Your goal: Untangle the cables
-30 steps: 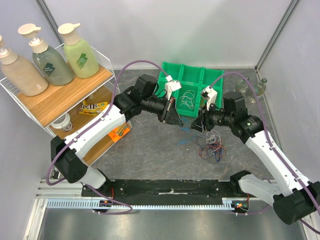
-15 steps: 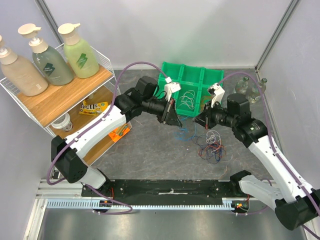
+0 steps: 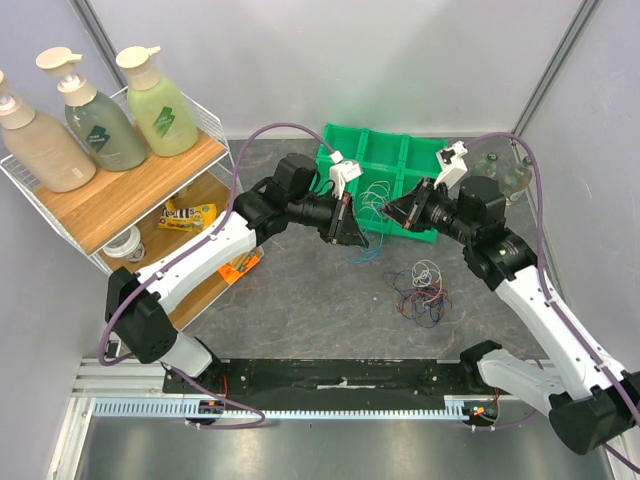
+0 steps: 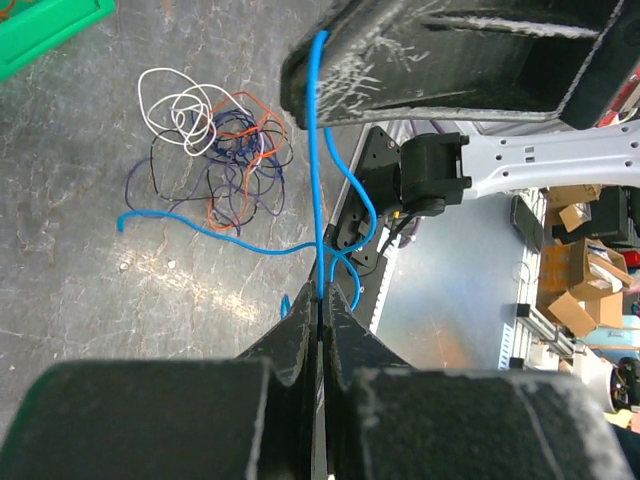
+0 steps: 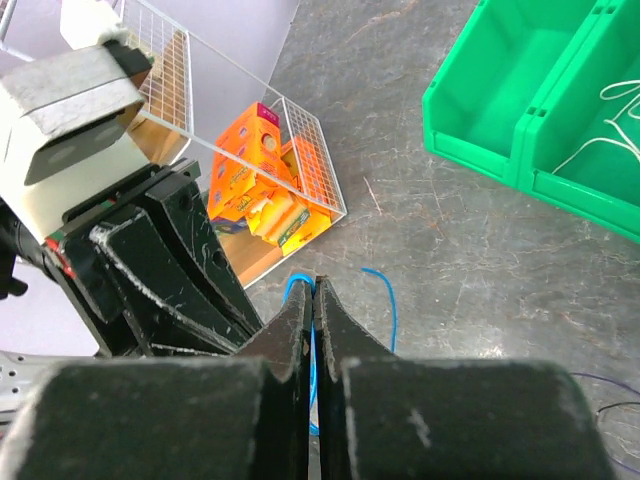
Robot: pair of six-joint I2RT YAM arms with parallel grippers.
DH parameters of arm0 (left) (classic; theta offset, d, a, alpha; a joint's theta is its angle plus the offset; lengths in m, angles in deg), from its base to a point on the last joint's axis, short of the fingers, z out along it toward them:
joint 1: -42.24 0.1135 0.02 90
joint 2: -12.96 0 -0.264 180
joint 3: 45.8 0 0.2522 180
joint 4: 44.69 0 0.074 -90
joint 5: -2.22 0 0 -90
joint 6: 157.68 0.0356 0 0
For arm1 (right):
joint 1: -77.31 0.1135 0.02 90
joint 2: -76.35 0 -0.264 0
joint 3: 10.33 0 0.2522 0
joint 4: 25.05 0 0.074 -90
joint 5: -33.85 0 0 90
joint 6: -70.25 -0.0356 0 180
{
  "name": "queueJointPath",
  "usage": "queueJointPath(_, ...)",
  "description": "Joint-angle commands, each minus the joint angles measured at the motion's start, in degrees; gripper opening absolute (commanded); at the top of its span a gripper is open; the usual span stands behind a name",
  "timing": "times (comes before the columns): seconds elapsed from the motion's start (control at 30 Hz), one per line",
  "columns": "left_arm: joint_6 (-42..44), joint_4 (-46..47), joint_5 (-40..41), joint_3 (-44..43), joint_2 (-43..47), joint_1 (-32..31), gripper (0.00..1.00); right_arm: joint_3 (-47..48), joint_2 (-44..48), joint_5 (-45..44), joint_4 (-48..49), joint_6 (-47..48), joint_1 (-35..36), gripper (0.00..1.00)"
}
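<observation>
The cables lie as a small tangle [image 3: 422, 295] of white, black, orange-red and purple wires on the grey table, also seen in the left wrist view as the tangle [image 4: 215, 140]. A blue cable [image 4: 322, 170] runs taut between both grippers, with one tail hanging in the air above the table. My left gripper [image 4: 321, 293] is shut on its lower part. My right gripper [image 5: 314, 283] is shut on the same blue cable [image 5: 390, 300]. In the top view the left gripper [image 3: 358, 240] and right gripper [image 3: 388, 212] meet just in front of the green tray [image 3: 335, 160].
The green tray holds a loose white cable [image 3: 376, 196] in one compartment. A wire shelf [image 3: 130, 190] with pump bottles stands at the left, with orange boxes [image 5: 262, 190] at its foot. Glass jars [image 3: 500, 175] sit at the back right.
My right gripper has shut on the blue cable and risen back toward the green tray. The blue cable has lifted away from the tangle. The left gripper kept its grip and shifted slightly.
</observation>
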Motion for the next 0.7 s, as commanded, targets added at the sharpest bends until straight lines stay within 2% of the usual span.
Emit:
queueJointPath(0.0, -1.26, -2.90, 0.44, 0.21, 0.47, -0.17, 0.02, 4.36, -1.25, -5.49, 10.17, -4.36, -0.50, 0.00)
queueJointPath(0.07, -0.65, -4.83, 4.29, -0.40, 1.78, 0.01, 0.12, 5.58, -2.57, -5.40, 7.81, -1.39, -0.50, 0.00)
queueJointPath(0.1, -0.21, -5.80, 5.88, -0.93, 2.49, 0.01, 0.20, 6.37, -3.44, -5.14, 6.41, 0.20, -0.50, 0.00)
queueJointPath(0.17, 1.11, -7.74, 10.27, -1.72, 4.86, -0.08, 0.42, 8.05, -4.94, -5.40, 4.73, 3.63, -0.50, 0.00)
queueJointPath(0.27, 2.69, -9.93, 19.48, -2.60, 9.77, -0.08, 0.81, 9.10, -7.57, -4.97, 4.55, 6.01, -0.42, 0.00)
queueJointPath(0.43, 6.47, -14.51, 31.54, -7.96, 16.98, -0.16, 0.86, 11.21, -13.11, -6.54, 5.77, 6.98, -0.33, 0.00)
queueJointPath(0.67, 7.62, -15.91, 34.81, -9.28, 24.99, -0.16, 0.85, 15.96, -24.71, -13.04, 9.02, 6.98, 0.90, 0.00)
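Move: Both shut grippers hold the blue cable. From the right hand, the green box's middle lies about 16 cm ahead, 3 cm left and 28 cm down; its compartment with the white cable is some 12 cm ahead and 4 cm left, while the cable pile lies about 11 cm back, 7 cm right and 30 cm down. From the left hand, the box is roughly 22 cm ahead, 5 cm right and 24 cm below. Open the left gripper wide to let go of the blue cable, dipping slightly as it opens, then pull it up about 13 cm and left some 10 cm, swinging its fingers round towards forward-right. Keep the right gripper shut on the cable and carry it forward about 10 cm towards the green box, rising a little, then sinking. ##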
